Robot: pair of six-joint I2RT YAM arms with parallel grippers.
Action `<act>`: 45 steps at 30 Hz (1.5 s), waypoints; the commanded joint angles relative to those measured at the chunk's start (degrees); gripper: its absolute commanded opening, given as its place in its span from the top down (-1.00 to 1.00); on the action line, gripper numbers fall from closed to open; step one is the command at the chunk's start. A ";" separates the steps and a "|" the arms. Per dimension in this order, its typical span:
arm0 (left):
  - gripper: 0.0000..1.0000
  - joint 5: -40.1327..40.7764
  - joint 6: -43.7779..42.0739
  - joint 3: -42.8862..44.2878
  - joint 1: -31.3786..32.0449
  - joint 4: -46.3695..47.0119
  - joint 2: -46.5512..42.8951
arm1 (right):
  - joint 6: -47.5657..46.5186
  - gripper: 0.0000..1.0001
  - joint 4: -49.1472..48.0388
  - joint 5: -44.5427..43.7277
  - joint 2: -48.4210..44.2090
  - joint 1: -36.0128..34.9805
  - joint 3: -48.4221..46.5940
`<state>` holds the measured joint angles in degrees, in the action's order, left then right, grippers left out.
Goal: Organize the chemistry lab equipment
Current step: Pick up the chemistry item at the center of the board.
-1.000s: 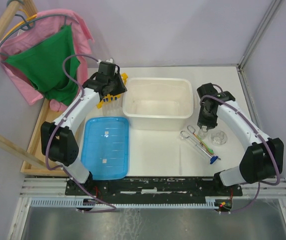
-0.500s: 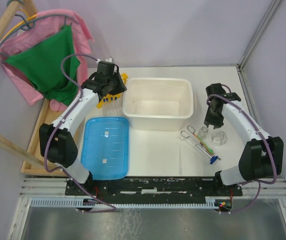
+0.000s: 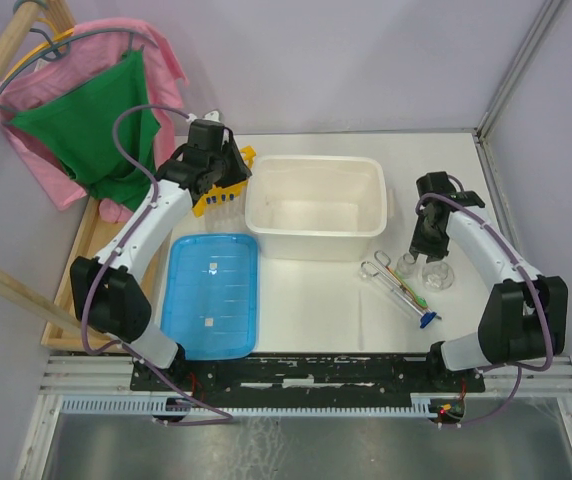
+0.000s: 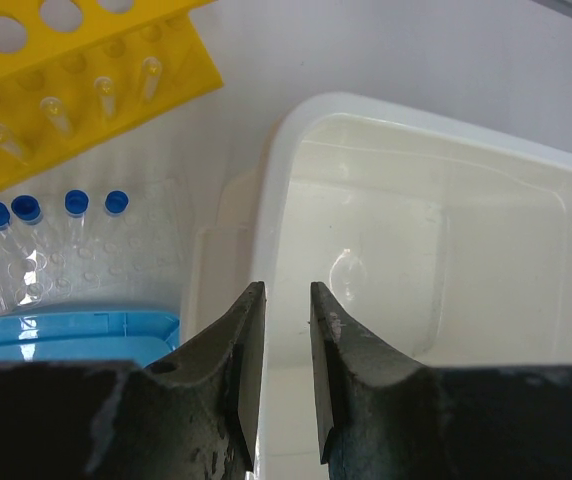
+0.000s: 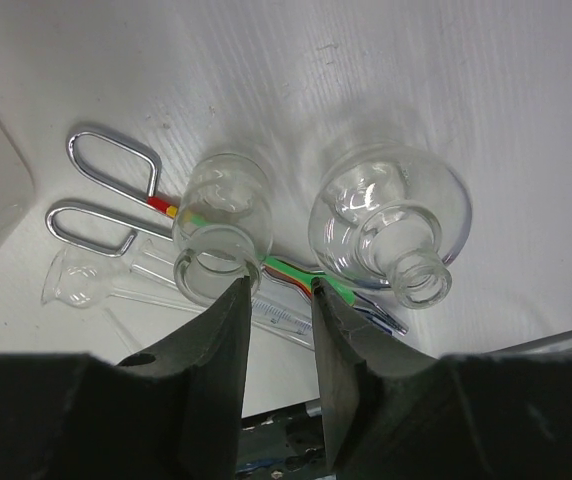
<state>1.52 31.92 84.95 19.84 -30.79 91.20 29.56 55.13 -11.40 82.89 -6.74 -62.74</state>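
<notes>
The yellow tube rack lies tilted at the table's back left, beside several blue-capped tubes in a clear holder. My left gripper hovers over the white tub's left rim, jaws slightly apart and holding nothing. On the right, a small clear flask and a round flask stand by the metal tongs and a green-tipped rod. My right gripper is open above the rods between the flasks, its left fingertip next to the small flask's rim. From above, the right gripper is just behind the flasks.
The large white tub fills the table's middle. A flat blue ribbed lid lies in front of the rack. Pink and green cloths hang on a wooden frame at the far left. A thin clear rod lies nearest the front.
My right gripper has shifted right, from over the tongs' side to over the gap between the two flasks. The left gripper has drifted slightly back and left by the rack.
</notes>
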 commanded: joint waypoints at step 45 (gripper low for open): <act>0.36 1.71 3.41 0.48 -0.19 1.45 -4.60 | -5.04 0.98 8.79 -1.03 1.25 0.17 -33.42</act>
<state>2.92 33.93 84.47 19.84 -31.03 86.96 25.61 62.70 -15.84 85.06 -6.72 -91.48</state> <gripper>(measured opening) 0.321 0.050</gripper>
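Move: The glass beaker stands about 4 cm to the left of my right hand and level with it, its middle some 5 cm below my fingertips. The round flask is about 9 cm to the right of the beaker and 2 cm nearer me. The metal tools lie about 7 cm back and 5 cm left of this hand, and the white tub's middle is 14 cm ahead and 25 cm left. From my left hand the beaker is roughly 38 cm right, 15 cm back and 19 cm below. My right hand sinks about 2.5 cm, easing 1 cm left, and closes its part-open fingers on the beaker's right-hand wall at the rim, one finger inside. Then I lift fast, about 16 cm up and 7 cm forward, a little right, the fingertips swinging outward some 20 degrees. My left hand rises about 3 cm over the tub's edge, its opening unchanged. ##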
